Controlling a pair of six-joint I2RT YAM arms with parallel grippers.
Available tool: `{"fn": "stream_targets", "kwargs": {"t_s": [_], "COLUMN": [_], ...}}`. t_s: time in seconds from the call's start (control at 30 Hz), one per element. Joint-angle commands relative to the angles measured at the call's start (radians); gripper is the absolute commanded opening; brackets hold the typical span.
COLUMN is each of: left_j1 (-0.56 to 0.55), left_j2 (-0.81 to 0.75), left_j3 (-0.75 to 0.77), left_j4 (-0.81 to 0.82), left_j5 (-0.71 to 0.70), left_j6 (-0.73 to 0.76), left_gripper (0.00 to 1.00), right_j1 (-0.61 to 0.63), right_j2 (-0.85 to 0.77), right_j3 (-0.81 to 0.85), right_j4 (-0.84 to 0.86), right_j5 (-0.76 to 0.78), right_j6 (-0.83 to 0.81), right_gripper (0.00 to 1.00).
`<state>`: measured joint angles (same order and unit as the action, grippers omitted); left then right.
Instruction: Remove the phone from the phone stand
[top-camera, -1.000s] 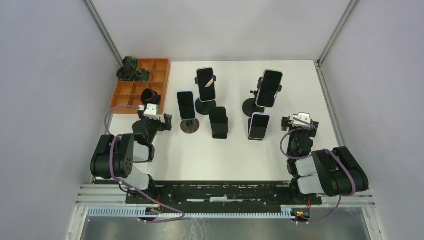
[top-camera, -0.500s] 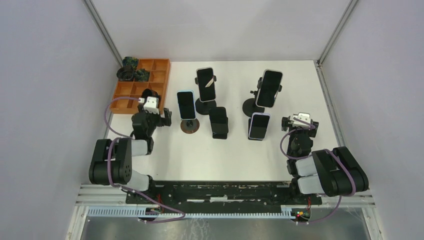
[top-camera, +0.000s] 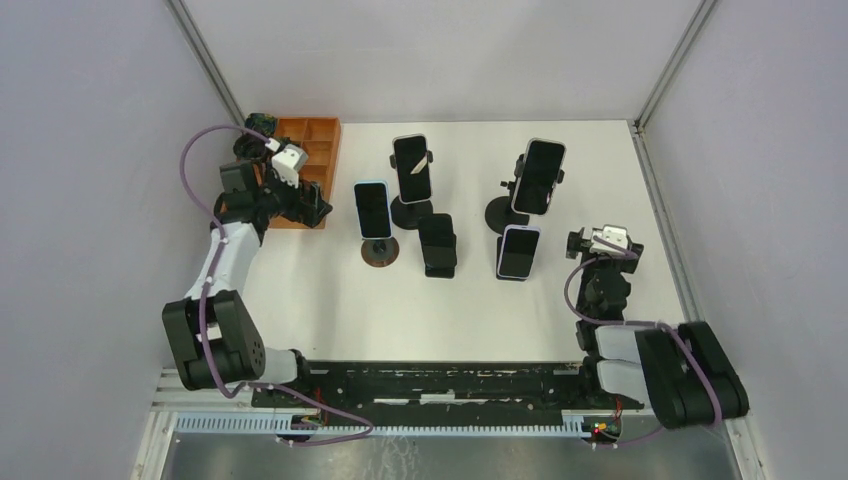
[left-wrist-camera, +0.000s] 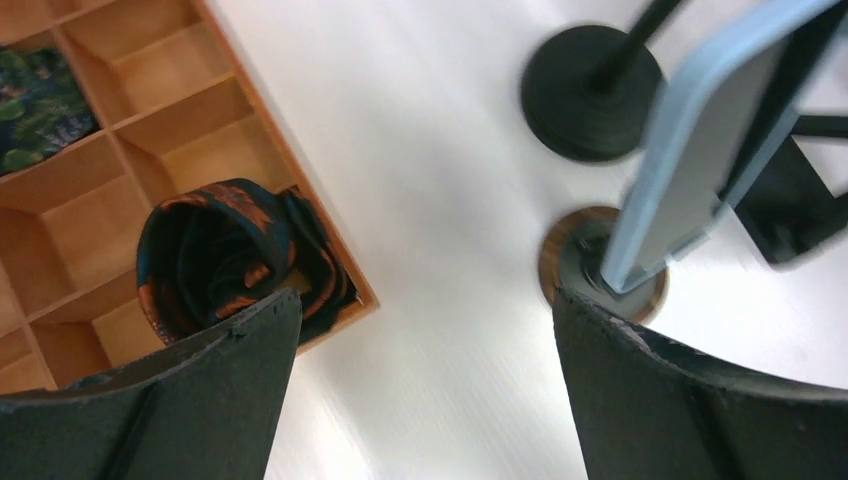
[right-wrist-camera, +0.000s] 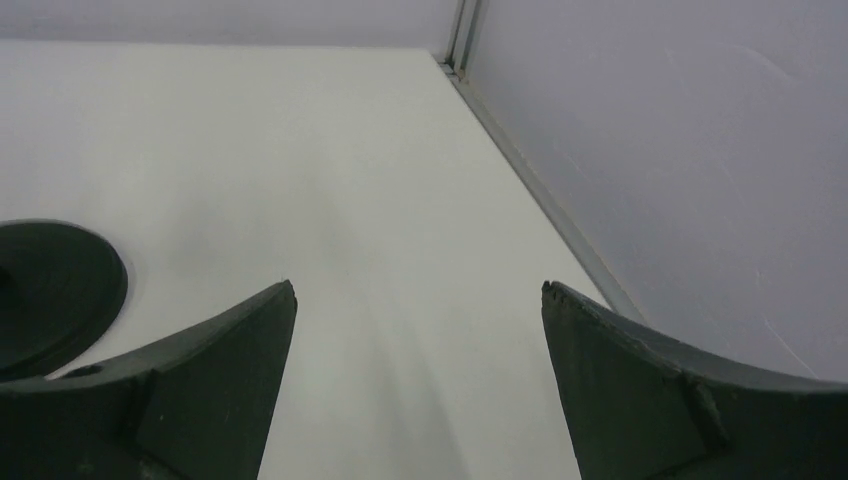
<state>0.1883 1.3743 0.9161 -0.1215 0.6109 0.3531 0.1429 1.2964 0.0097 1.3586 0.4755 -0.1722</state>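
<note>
Several phones stand on stands in mid-table. A light-blue phone (top-camera: 372, 209) leans on a stand with a round wooden base (top-camera: 380, 253). In the left wrist view the same phone (left-wrist-camera: 712, 150) and base (left-wrist-camera: 600, 272) sit just beyond my right finger (left-wrist-camera: 680, 400). My left gripper (top-camera: 312, 207) (left-wrist-camera: 425, 298) hangs open over bare table between that stand and the orange tray's corner, holding nothing. My right gripper (top-camera: 603, 241) (right-wrist-camera: 418, 288) is open and empty at the right, right of a white-cased phone (top-camera: 518, 251).
An orange compartment tray (top-camera: 247, 180) (left-wrist-camera: 330, 260) at the back left holds a rolled dark strap (left-wrist-camera: 232, 255) and green items (left-wrist-camera: 40, 100). Two taller black stands carry phones (top-camera: 412, 168) (top-camera: 540, 176). One black round base (left-wrist-camera: 590, 95) stands behind the blue phone. The right wall (right-wrist-camera: 680, 150) is close to my right gripper.
My left arm has risen, with its gripper still near the tray's near corner. The right arm has shifted only slightly. Both grippers stay open.
</note>
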Motion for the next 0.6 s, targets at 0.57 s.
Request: {"fn": "stream_targets", "kwargs": {"t_s": [0.57], "left_j1": [0.019], "left_j2": [0.305], "left_j3": [0.346], "left_j4": [-0.826], "left_j5": [0.658], "left_j6": [0.581], "left_gripper": [1.0], "right_j1": [0.011], "right_j2": [-0.853], "right_j3": [0.176], "right_j4": [-1.217], "right_j5": [-0.287], "right_j6": [0.506], "right_gripper": [0.98]}}
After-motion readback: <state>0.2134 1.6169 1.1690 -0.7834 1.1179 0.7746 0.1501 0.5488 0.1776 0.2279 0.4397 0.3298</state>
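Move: Off to the left hand's right, about 15 cm away, 2 cm nearer the base and 5 cm lower, is the blue-rimmed phone on its stand. From that phone, the tall-stand phone is some 8 cm farther right and 10 cm farther out, the black phone 14 cm right and 4 cm nearer. The right hand has the white-rimmed phone about 17 cm to its left, level ahead, 5 cm lower. Swinging in on the blue-rimmed phone with open fingers, the left hand goes about 6 cm back and as much right, rising slightly before sinking; its wrist turns clockwise some 30 degrees, rolling its left side down. The right hand, open and empty, draws back 3 cm, bobs up, down and up again, shifts left late and rolls its left side up. ##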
